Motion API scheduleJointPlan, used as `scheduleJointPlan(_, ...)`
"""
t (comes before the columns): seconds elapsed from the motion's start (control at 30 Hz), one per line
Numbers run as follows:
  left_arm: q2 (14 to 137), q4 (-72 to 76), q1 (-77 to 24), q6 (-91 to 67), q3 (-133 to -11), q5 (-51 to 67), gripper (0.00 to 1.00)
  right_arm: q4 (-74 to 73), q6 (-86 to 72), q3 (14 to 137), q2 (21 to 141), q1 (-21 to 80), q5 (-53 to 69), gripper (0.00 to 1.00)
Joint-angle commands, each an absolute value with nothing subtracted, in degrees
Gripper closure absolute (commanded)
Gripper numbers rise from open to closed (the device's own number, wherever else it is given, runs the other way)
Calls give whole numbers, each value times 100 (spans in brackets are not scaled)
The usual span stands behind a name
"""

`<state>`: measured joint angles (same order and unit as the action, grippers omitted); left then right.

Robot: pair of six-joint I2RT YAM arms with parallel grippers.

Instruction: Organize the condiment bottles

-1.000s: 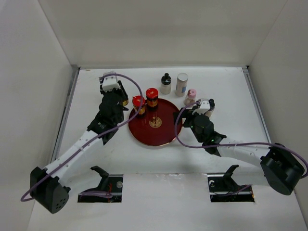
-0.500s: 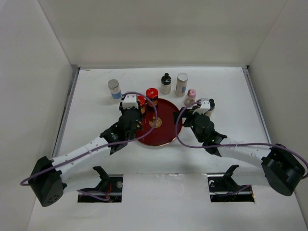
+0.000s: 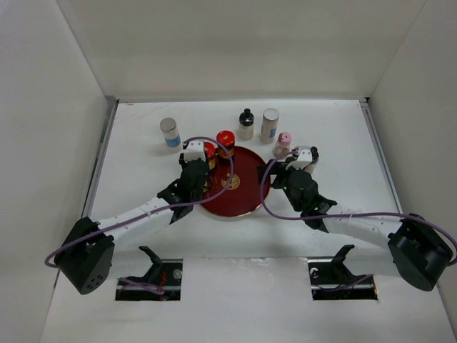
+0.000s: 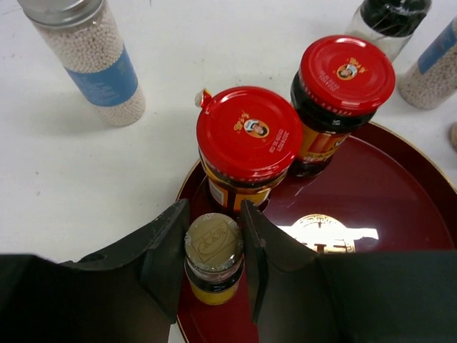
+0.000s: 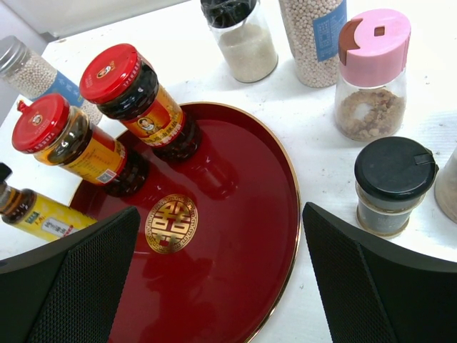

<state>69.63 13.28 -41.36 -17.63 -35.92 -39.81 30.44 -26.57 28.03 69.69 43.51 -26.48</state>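
Observation:
My left gripper (image 4: 213, 232) is shut on the slim yellow-labelled bottle (image 4: 212, 246), which stands upright on the left edge of the dark red tray (image 4: 400, 207). It shows in the top view (image 3: 203, 170) too. Two red-lidded dark jars (image 4: 250, 139) (image 4: 346, 75) stand on the tray just beyond it. My right gripper (image 5: 220, 214) is open and empty over the tray's right rim (image 5: 293, 179). A black-capped jar (image 5: 393, 186) and a pink-capped bottle (image 5: 373, 71) stand on the table to its right.
A silver-lidded blue-label bottle (image 3: 169, 132) stands off the tray at back left. A black-capped bottle (image 3: 246, 123) and a tall silver-lidded jar (image 3: 270, 125) stand behind the tray. A white bottle's edge (image 5: 450, 186) shows at far right. White walls enclose the table.
My left gripper has swung from the back left to the tray's left edge with the yellow-labelled bottle, uncovering the silver-lidded bottle. The right arm has not moved.

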Motion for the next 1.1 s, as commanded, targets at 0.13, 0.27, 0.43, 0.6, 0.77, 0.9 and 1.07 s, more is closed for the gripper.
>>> scheduleJointPlan(0.13,6812,1934,-4118,-1890,-3305,-3929,62,3269,-2689,2865,6926,4346,-2619,1)
scheduleJointPlan(0.27,6601,1960,-4144,-1863,-3234,-3964,36,3252,-2690,2865,6908,4346,-2628,1)
scheduleJointPlan(0.43,6276,1977,-4109,-1714,-3384,-3981,19,3235,-2707,2891,6961,4346,-2575,1)
scheduleJointPlan(0.6,5951,2056,-3758,-1670,-3629,-4017,17,3234,-2725,2883,6961,4346,-2558,1)
scheduleJointPlan(0.77,6300,2206,-3327,-1723,-4156,-3815,17,3252,-2724,2874,6908,4346,-2567,1)
scheduleJointPlan(0.9,7012,2153,-2888,-1679,-4824,-3613,17,3226,-2681,2883,6882,4346,-2610,1)
scheduleJointPlan(1.07,8049,1733,-2247,-1687,-5720,-3472,18,3226,-2698,2856,6820,4346,-2593,1)
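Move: The left hand still grips the small yellow-label bottle upright over the left part of the tray, whose middle is about 3 cm ahead, 9 cm to the right and 8 cm below. The nearer red-lidded jar is some 7 cm straight out and 2 cm right, the other about 11 cm out and 8 cm right; the blue-label shaker stands roughly 15 cm ahead and 9 cm left. From the right hand the tray's middle lies about 3 cm ahead and 13 cm left. Sinking barely 1 cm, the left hand sets the yellow-label bottle down on the tray and opens its fingers wide to let go. It then rises about 10 cm while swinging left, and reaches some 9 cm forward past the left side of the nearer jar towards the blue-label shaker, fingers tipping up and turning left by 10 to 15 degrees. ##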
